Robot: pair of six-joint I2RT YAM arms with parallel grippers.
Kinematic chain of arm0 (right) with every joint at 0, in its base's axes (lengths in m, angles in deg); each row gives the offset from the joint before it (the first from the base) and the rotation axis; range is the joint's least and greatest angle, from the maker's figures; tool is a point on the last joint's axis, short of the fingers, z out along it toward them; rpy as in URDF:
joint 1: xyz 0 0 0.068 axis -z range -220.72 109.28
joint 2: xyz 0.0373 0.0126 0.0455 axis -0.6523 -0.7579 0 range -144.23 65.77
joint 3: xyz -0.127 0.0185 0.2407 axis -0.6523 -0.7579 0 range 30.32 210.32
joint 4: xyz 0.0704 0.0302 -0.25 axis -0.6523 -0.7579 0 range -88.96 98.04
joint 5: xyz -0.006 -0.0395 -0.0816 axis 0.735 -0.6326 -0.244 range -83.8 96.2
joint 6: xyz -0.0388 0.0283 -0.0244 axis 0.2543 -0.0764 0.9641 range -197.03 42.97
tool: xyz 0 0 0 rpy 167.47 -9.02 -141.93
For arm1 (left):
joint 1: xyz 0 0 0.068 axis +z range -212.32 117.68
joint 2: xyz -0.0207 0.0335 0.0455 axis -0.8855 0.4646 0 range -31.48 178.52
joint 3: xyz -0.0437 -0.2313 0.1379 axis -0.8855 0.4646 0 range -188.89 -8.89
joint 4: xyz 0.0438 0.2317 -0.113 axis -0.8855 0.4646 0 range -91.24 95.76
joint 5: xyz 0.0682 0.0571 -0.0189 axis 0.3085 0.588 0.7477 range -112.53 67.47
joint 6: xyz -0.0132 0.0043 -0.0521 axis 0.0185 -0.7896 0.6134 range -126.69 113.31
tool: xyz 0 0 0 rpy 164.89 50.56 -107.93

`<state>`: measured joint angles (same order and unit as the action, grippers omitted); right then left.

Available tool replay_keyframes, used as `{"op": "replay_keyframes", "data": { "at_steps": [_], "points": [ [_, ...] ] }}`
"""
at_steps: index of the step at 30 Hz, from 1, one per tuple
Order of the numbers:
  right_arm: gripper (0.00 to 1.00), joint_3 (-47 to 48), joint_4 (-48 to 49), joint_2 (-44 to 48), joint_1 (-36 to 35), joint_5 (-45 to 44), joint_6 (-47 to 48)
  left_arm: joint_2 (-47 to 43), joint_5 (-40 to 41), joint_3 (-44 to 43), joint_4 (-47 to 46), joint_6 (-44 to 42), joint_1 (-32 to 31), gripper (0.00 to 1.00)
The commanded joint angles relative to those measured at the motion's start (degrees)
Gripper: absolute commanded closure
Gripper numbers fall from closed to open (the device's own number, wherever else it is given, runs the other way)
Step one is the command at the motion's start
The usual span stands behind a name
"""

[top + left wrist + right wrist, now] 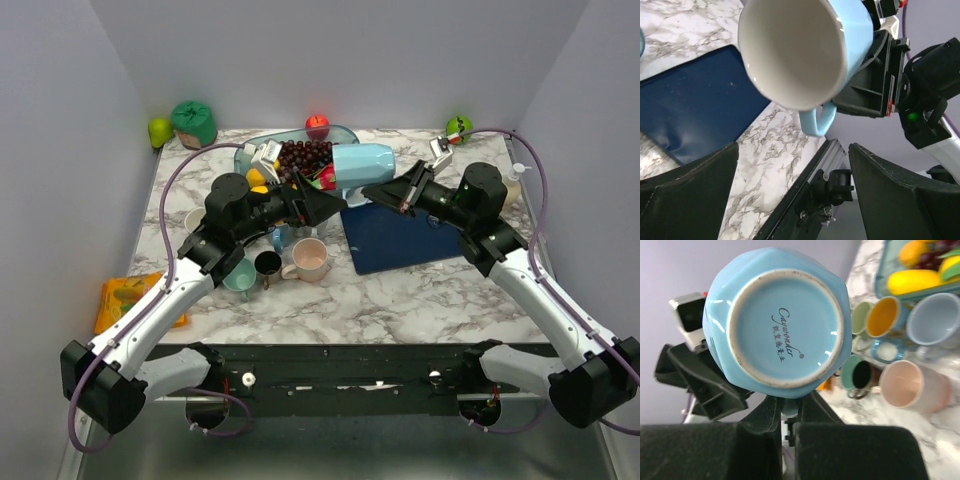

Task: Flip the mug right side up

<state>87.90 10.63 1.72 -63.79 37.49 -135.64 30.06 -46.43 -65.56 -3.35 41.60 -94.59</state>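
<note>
A light blue mug (362, 162) hangs in the air above the back of the table, lying on its side with its mouth turned left. My right gripper (377, 192) is shut on the mug's handle. The right wrist view shows the mug's stamped base (785, 320), with the handle pinched between the right gripper (789, 407) fingers below it. My left gripper (325, 205) is wide open, just left of the mug and apart from it. Seen from the left wrist, the mug's white inside (792, 50) and its handle (817, 120) sit beyond the open left gripper (792, 195).
A dark blue mat (400, 240) lies under the mug. A pink mug (310, 260), a dark cup (267, 263) and a teal cup (240, 278) stand left of it. A tray (345, 132) holds grapes (303, 155) at the back. An orange packet (125, 300) lies at the left edge.
</note>
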Motion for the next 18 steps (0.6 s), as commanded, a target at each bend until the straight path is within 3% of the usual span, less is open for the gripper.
{"op": "replay_keyframes", "data": {
  "at_steps": [1, 6, 10, 11, 18],
  "points": [
    [0.99, 0.95, 13.85, 1.21, -2.33, 1.4, -5.11, 1.13, -4.4, -3.36, -8.26, 2.77, -0.42, 0.02],
    [0.99, 1.74, 15.6, 0.42, -4.09, 2.63, -5.73, 0.6, -4.05, -1.43, -15.11, 6.89, -0.69, 0.12],
    [0.99, 1.83, 17.71, 0.16, -5.49, 2.81, -6.69, 1.21, -2.91, -2.05, -15.38, 7.69, -0.77, 0.31],
    [0.99, 1.74, 18.76, -0.19, -5.84, 2.81, -7.56, 1.65, -3.17, -2.39, -15.9, 8.04, -0.78, 0.4],
    [0.99, 1.83, 22.11, -1.86, -7.34, 3.78, -9.86, 2.88, -1.94, -3.89, -15.29, 8.57, -0.95, 0.6]
  ]
}}
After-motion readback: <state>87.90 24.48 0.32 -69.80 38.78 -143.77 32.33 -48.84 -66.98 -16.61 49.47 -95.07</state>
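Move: The light-blue mug hangs sideways, its mouth towards the left gripper and its handle already pinched by the right. From the left hand the handle is about 7 cm right, 3 cm ahead and 1 cm up; the mug body is some 7 cm ahead, 7 cm right and 5 cm above. That body lies about 5 cm ahead, 1 cm right and 4 cm above the right hand. The pink mug stands on the table 26 cm below the left hand, roughly level with it and 3 cm left. The light-blue mug is carried, its handle still held in the right fingers, about 5 cm up, 3.5 cm left and a little back towards the left gripper, with some 15 degrees of wrist turn. The left hand rises about 5 cm with it, tilting slightly, and drifts a centimetre right as its wide-open fingers close by about half around the handle. ##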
